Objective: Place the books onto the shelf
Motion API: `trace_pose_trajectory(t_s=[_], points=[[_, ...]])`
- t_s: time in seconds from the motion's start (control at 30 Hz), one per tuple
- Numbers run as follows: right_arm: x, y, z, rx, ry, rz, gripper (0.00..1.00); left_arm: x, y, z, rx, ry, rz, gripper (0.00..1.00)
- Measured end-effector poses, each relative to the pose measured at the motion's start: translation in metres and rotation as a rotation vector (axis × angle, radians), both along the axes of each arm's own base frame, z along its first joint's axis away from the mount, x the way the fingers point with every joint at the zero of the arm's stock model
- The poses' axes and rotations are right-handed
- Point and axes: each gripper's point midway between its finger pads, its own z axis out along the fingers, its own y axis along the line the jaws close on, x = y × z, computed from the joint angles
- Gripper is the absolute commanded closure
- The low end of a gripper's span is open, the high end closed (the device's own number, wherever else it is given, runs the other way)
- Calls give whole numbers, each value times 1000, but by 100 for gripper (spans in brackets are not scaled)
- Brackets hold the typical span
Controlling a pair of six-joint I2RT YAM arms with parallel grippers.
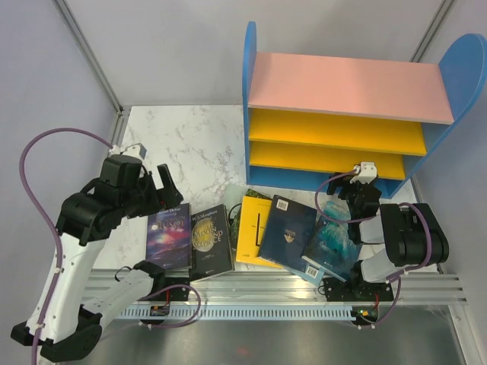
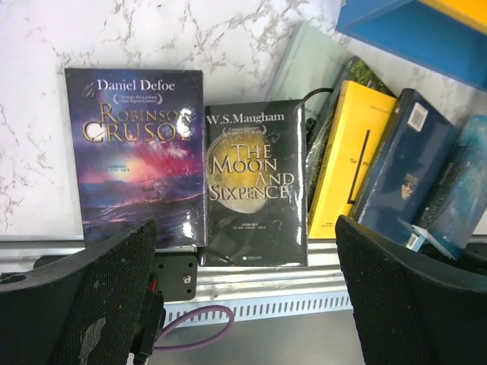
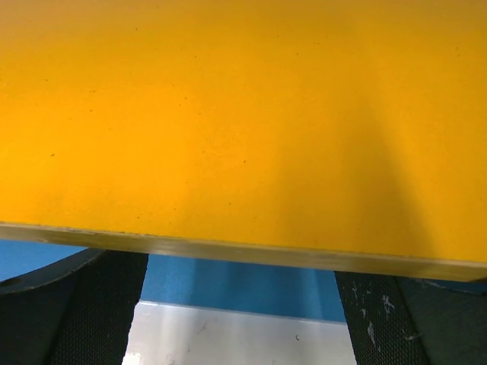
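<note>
Several books lie in a row along the table's near edge: purple galaxy, black with gold moon, yellow, navy and teal. A green cover peeks out from under the yellow one. The shelf stands at the back right with nothing on its boards. My left gripper hovers open above the purple and black books. My right gripper is open, close in front of the shelf's lowest yellow board.
An aluminium rail runs along the near edge under the books' lower ends. Purple cables loop off both arms. The white marble table extends left of the shelf. Booth walls with metal posts close the back and sides.
</note>
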Motion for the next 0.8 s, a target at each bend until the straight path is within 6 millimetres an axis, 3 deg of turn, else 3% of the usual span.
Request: trace_pose_trajectory(t_s=[0.1, 0.33, 0.43, 0.53, 0.67, 0.8], points=[[0, -1, 0, -4, 2, -4, 2, 0, 0, 14, -16, -36, -2, 0], [5, -5, -5, -3, 92, -34, 2, -13, 6, 25, -40, -98, 0, 0], [19, -3, 9, 11, 149, -24, 2, -17, 9, 27, -39, -115, 7, 0], [19, 14, 37, 26, 140, 38, 2, -13, 11, 22, -17, -100, 21, 0], [-4, 30, 87, 82, 103, 59, 2, -8, 11, 4, 11, -48, 26, 2], [-20, 43, 155, 175, 78, 44, 2, -3, 9, -13, 31, -4, 24, 3]])
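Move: The shelf stands skewed, its right end swung towards the robot. The right hand is already at its front, pointing in low beneath the lower yellow board. The shelf's middle is about 9 cm ahead, 10 left and 10 higher. Behind this hand lie the teal book, roughly 18 cm back and 7 left, and the dark blue book, 16 back and 22 left, both some 6 cm lower. From the left hand, the shelf's middle is about 27 cm ahead, 46 right and 10 lower. The shelf's right part is pushed forward by the open right gripper, which bears on the low front and goes in about 2 cm, its fingers tipping down slightly. The hand then comes away, rising some 15 cm while drifting left and drawing back about 4 cm, rolling its left side up about 10 degrees. The open left hand bobs up and back a little, then sinks again. ##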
